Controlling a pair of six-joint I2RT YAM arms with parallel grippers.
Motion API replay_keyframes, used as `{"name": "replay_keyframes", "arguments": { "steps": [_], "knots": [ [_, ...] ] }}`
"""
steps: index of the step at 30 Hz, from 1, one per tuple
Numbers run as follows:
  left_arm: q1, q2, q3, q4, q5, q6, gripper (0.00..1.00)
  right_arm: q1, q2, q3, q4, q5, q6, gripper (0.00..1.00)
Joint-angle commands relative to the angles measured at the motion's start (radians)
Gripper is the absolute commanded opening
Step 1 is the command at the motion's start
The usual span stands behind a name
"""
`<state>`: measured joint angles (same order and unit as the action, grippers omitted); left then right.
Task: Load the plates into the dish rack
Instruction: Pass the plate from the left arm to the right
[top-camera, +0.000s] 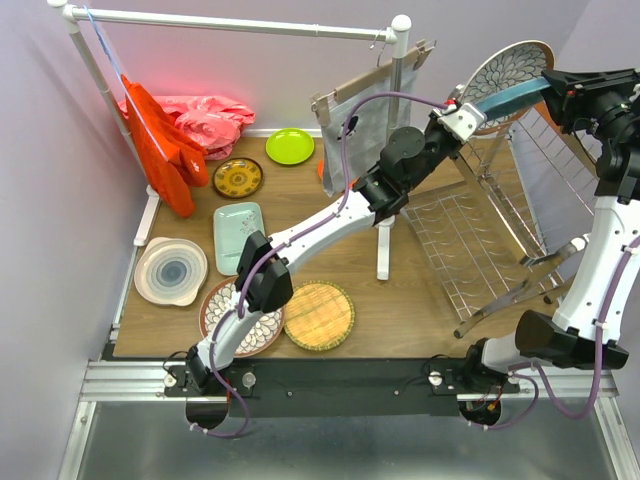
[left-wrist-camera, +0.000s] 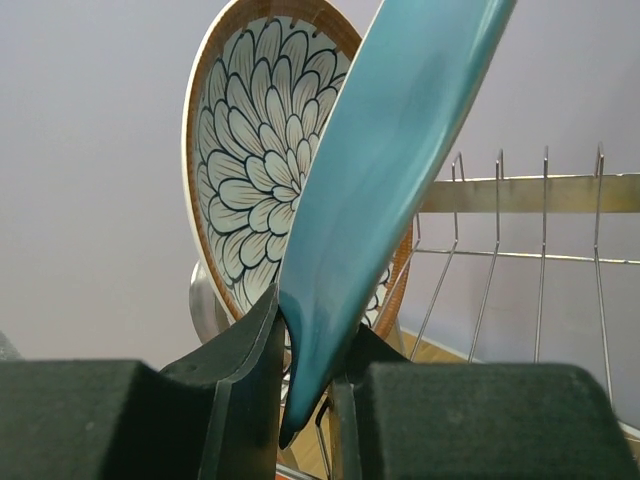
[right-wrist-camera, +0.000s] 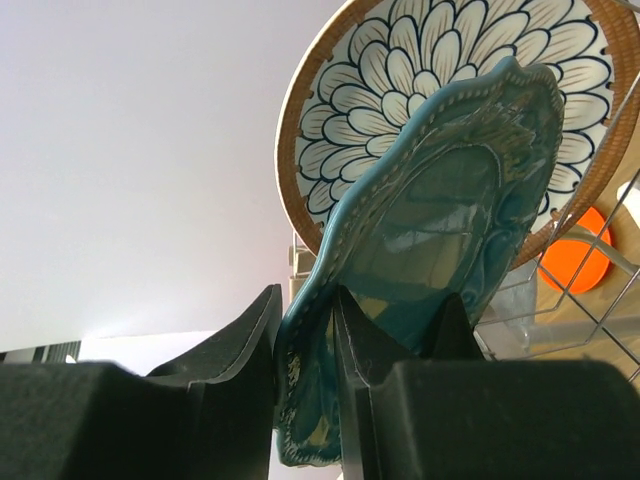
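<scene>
Above the chrome wire dish rack (top-camera: 470, 240), both grippers hold one teal scalloped plate (top-camera: 510, 98) edge-up. My left gripper (top-camera: 468, 118) pinches its left rim, and in the left wrist view those fingers (left-wrist-camera: 315, 320) sit against both faces of the plate (left-wrist-camera: 390, 170). My right gripper (top-camera: 556, 92) is shut on the opposite rim (right-wrist-camera: 307, 300). Behind it, a brown-rimmed floral plate (top-camera: 512, 62) stands upright at the rack's far end. On the table lie the lime green (top-camera: 290, 146), yellow-brown patterned (top-camera: 238, 178), mint tray (top-camera: 238, 235), white ringed (top-camera: 170, 270), second floral (top-camera: 225, 325) and woven yellow (top-camera: 319, 315) plates.
A white pipe rail (top-camera: 240, 22) spans the back, with a red cloth (top-camera: 165, 150) and a pink cloth (top-camera: 205, 118) at its left. A grey bag (top-camera: 365, 120) hangs behind my left arm. An orange plate (right-wrist-camera: 575, 262) shows through the rack wires.
</scene>
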<state>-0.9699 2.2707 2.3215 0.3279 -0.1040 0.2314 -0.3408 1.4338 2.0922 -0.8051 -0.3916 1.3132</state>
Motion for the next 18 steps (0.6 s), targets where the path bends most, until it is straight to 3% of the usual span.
{"name": "replay_keyframes", "arguments": {
  "steps": [1, 18],
  "knots": [
    [-0.007, -0.073, -0.014, 0.102, 0.033, -0.041, 0.32, -0.017, -0.009, 0.014, 0.038, -0.021, 0.006, 0.26],
    [-0.009, -0.134, -0.103, 0.135, 0.099, -0.06, 0.52, -0.067, -0.003, 0.022, 0.037, -0.012, -0.002, 0.25]
  ]
}}
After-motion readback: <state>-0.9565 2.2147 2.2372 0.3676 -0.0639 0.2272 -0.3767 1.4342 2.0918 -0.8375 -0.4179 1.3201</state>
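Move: The teal plate spans the two hands. Its middle lies about 2 cm ahead, 7 cm to the right and 3 cm above the left hand, which holds the lower rim. The patterned plate in the rack is roughly 10 cm ahead of that hand, 6 cm right and 4 cm higher; the grey apron hangs some 19 cm left, 2 cm ahead. From the right hand the teal plate's middle is about 1 cm back, 6 cm left and 3 cm below. The left fingers let go of the teal plate's lower rim, spreading to about half open, while that hand eases about 1 cm to the left and slightly up. The right hand keeps its pinch on the opposite rim and creeps about 1 cm to the right and down, drawing away from the left hand with hardly any turn. ##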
